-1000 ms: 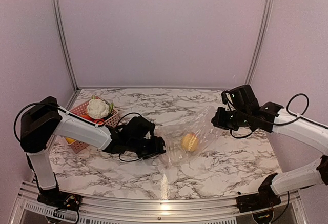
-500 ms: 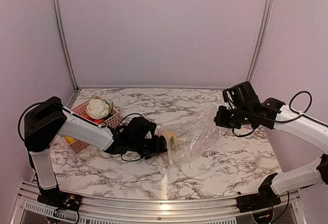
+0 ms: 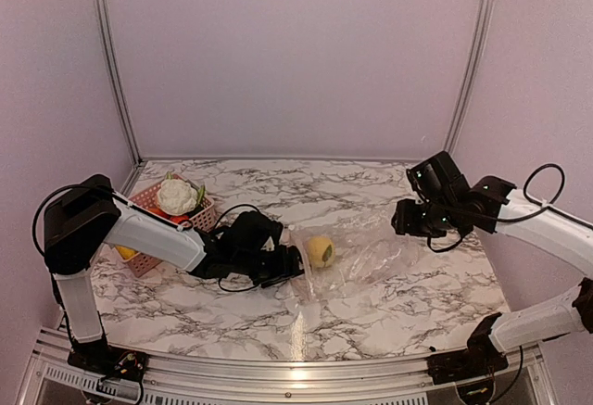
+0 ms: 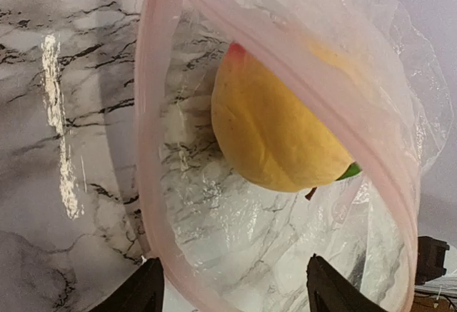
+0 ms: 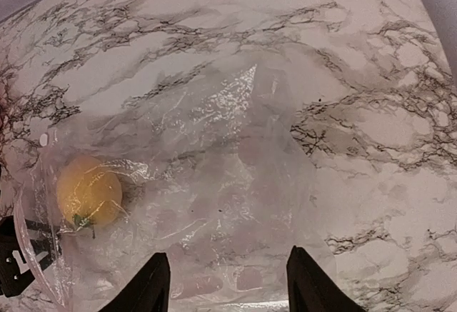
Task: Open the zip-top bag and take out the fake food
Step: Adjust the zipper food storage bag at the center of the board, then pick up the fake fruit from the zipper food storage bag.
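The clear zip-top bag (image 3: pixel 361 255) lies flattened on the marble table, its pink-rimmed mouth (image 4: pixel 153 148) facing my left gripper (image 3: pixel 293 266). One piece of fake food, a yellow fruit (image 3: pixel 321 251), sits just inside that mouth. In the left wrist view the fruit (image 4: pixel 275 130) fills the middle and my left gripper (image 4: pixel 232 299) is open, with the bag's lower lip lying between its fingers. My right gripper (image 3: pixel 404 219) hovers over the bag's far end, open and holding nothing. Its wrist view shows the bag (image 5: pixel 214 183) below the gripper (image 5: pixel 228 287) and the fruit (image 5: pixel 89 190) at the left.
A pink slatted basket (image 3: pixel 141 199) stands at the left behind my left arm, holding a white cauliflower (image 3: pixel 176 196) and other coloured pieces. The enclosure's wall runs along the back and sides.
My right gripper has opened and let go of the bag's far end, which dropped flat onto the table. The yellow fruit slid left through the bag to its mouth.
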You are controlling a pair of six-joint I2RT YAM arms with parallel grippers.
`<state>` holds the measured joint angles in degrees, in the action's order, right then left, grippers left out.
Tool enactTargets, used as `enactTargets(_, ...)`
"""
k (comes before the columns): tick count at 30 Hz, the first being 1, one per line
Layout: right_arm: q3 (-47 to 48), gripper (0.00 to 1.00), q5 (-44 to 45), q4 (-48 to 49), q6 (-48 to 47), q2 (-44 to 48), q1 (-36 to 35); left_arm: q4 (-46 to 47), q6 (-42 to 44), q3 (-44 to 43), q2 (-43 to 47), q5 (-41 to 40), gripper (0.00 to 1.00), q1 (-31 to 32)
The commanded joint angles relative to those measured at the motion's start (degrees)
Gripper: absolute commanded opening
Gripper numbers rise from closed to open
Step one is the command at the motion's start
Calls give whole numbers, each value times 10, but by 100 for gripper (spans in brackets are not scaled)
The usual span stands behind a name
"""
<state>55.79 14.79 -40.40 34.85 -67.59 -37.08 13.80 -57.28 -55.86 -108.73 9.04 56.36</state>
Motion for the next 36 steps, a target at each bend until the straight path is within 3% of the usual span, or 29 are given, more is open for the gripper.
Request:
enactTargets(1,53,54,73,-55,-18,-2,-4,-17,17,-19,14,1,71,-3)
enactTargets(5,69,52,74,-58,-26,-1,-4,-25,21,-25,15,4,71,-3)
enactTargets(18,65,31,-36,64,-28,-76,-19,-41,25,-45,10,16,71,-3)
enactTargets(36,65,24,-113,180,-26,-203,-30,-66,29,-88,-5,28,71,-3)
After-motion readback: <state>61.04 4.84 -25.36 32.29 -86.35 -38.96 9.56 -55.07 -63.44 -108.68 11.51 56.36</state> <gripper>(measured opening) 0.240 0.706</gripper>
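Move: The bag's open mouth faces my left hand, only about 2 cm to its right, 2 cm ahead and slightly below. The peach inside is some 6 cm right, 4 cm ahead and 2 cm below. From my right hand the mouth lies roughly 20 cm left, 2 cm ahead and 15 cm down; the peach is about 16 cm left and 2 cm ahead, and the flat bag middle about 8 cm left and 2 cm ahead, down on the table. My right hand lifts about 3 cm, then swings left and forward while sinking, ending some 9 cm left, 4 cm forward and 4 cm lower, above the film just right of the peach. Its fingers narrow to about half their gap, and it turns roughly 10 degrees counter-clockwise. My left hand, fingers still spread at the bag's mouth, rises 4 cm and eases 2 to 3 cm right. ##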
